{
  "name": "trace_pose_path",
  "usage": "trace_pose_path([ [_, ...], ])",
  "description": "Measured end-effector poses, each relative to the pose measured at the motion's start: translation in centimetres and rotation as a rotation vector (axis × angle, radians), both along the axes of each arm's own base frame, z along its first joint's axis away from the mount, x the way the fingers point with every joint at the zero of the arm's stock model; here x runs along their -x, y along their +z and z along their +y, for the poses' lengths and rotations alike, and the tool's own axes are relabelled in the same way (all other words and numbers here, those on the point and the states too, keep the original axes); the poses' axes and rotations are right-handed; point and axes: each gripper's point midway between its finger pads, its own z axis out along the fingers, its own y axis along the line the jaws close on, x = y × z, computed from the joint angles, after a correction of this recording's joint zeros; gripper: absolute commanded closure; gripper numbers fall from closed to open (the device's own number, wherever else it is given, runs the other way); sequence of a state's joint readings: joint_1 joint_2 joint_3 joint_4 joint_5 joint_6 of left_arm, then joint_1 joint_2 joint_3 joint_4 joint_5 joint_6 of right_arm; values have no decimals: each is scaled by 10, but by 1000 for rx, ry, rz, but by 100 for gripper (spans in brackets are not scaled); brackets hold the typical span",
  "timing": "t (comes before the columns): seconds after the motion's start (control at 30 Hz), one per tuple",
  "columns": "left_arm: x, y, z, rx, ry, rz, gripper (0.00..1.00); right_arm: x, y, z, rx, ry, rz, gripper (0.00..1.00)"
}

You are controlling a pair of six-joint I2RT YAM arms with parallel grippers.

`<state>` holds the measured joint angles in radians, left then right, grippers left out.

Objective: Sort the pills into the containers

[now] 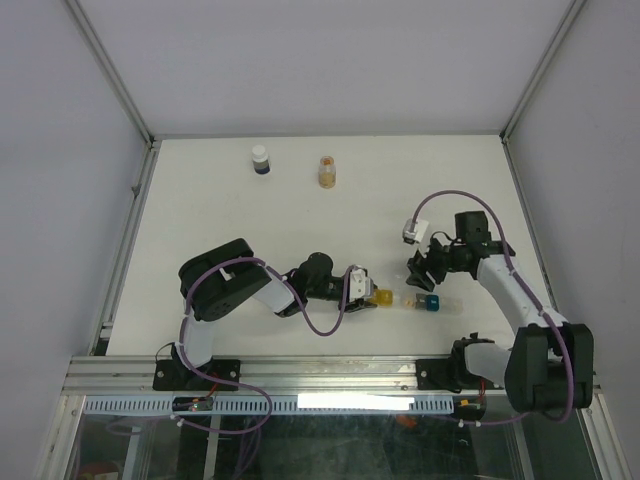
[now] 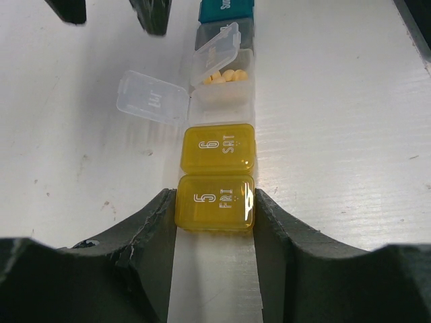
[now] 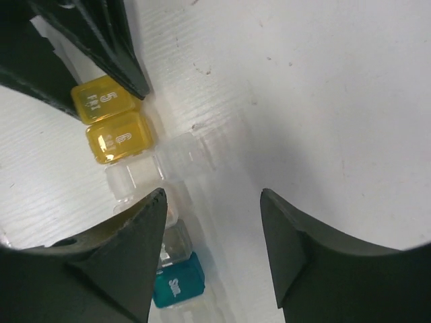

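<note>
The containers [image 1: 405,300] form a short strip lying on the white table between the two arms. My left gripper [image 2: 215,202] is shut on the strip's yellow end compartment, one finger pressed against each side. Beyond a second yellow compartment [image 2: 218,145], a clear compartment stands with its lid [image 2: 151,96] flipped open. Several orange-tan pills [image 2: 227,76] lie inside it. Further along sit another clear compartment and a teal one [image 3: 178,289]. My right gripper [image 3: 213,195] hovers open beside the clear and teal compartments [image 1: 425,272], with nothing between its fingers.
A white-capped dark blue bottle [image 1: 260,160] and a small orange-tinted vial [image 1: 326,171] stand upright near the table's far edge. Metal frame rails run along the left, right and near sides.
</note>
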<state>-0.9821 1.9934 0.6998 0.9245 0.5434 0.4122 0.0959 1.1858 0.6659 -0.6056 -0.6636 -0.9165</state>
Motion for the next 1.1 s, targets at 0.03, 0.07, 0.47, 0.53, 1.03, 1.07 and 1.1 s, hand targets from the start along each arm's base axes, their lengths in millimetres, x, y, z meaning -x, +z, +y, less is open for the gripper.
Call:
trace_pose_path([
  [0.03, 0, 0, 0, 0, 0, 0, 89, 2, 8, -3, -11, 11, -19, 42],
  [0.07, 0, 0, 0, 0, 0, 1, 89, 4, 13, -5, -18, 20, -30, 44],
  [0.47, 0, 0, 0, -1, -1, 1, 89, 38, 18, -8, -25, 147, 48, 96],
  [0.53, 0, 0, 0, -1, -1, 1, 89, 42, 8, -5, -3, 176, 75, 98],
  [1.03, 0, 0, -2, -6, -6, 5, 89, 53, -21, 9, 54, 233, 191, 95],
  [1.07, 0, 0, -2, -6, -6, 5, 89, 54, -18, 7, 54, 234, 186, 95],
  [1.1, 0, 0, -2, -6, -6, 5, 89, 56, -15, 6, 53, 237, 183, 95],
])
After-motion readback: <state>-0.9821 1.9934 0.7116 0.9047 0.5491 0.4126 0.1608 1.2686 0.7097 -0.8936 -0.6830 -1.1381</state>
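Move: The half-open clear lid on the compartment with pills lies about 5 cm back from the right hand, 1 cm to its left and 4 cm below. At that same height, the next compartment stands empty and open some 4 cm left and 5 cm back; the teal lid is about 4 cm right and 5 cm back. From the left hand, the half-open lid is roughly 9 cm to the right, level with it. The right hand first lifts about 2.5 cm while drawing back, its fingers shutting fully on nothing, then sinks some 5.5 cm and keeps going back until the closed tips come down on the half-open lid, the wrist turning about 15 degrees counter-clockwise, and it eases up about 1 cm at the end. The left hand stays put, still pinching the pill box by its yellow FRI end. ##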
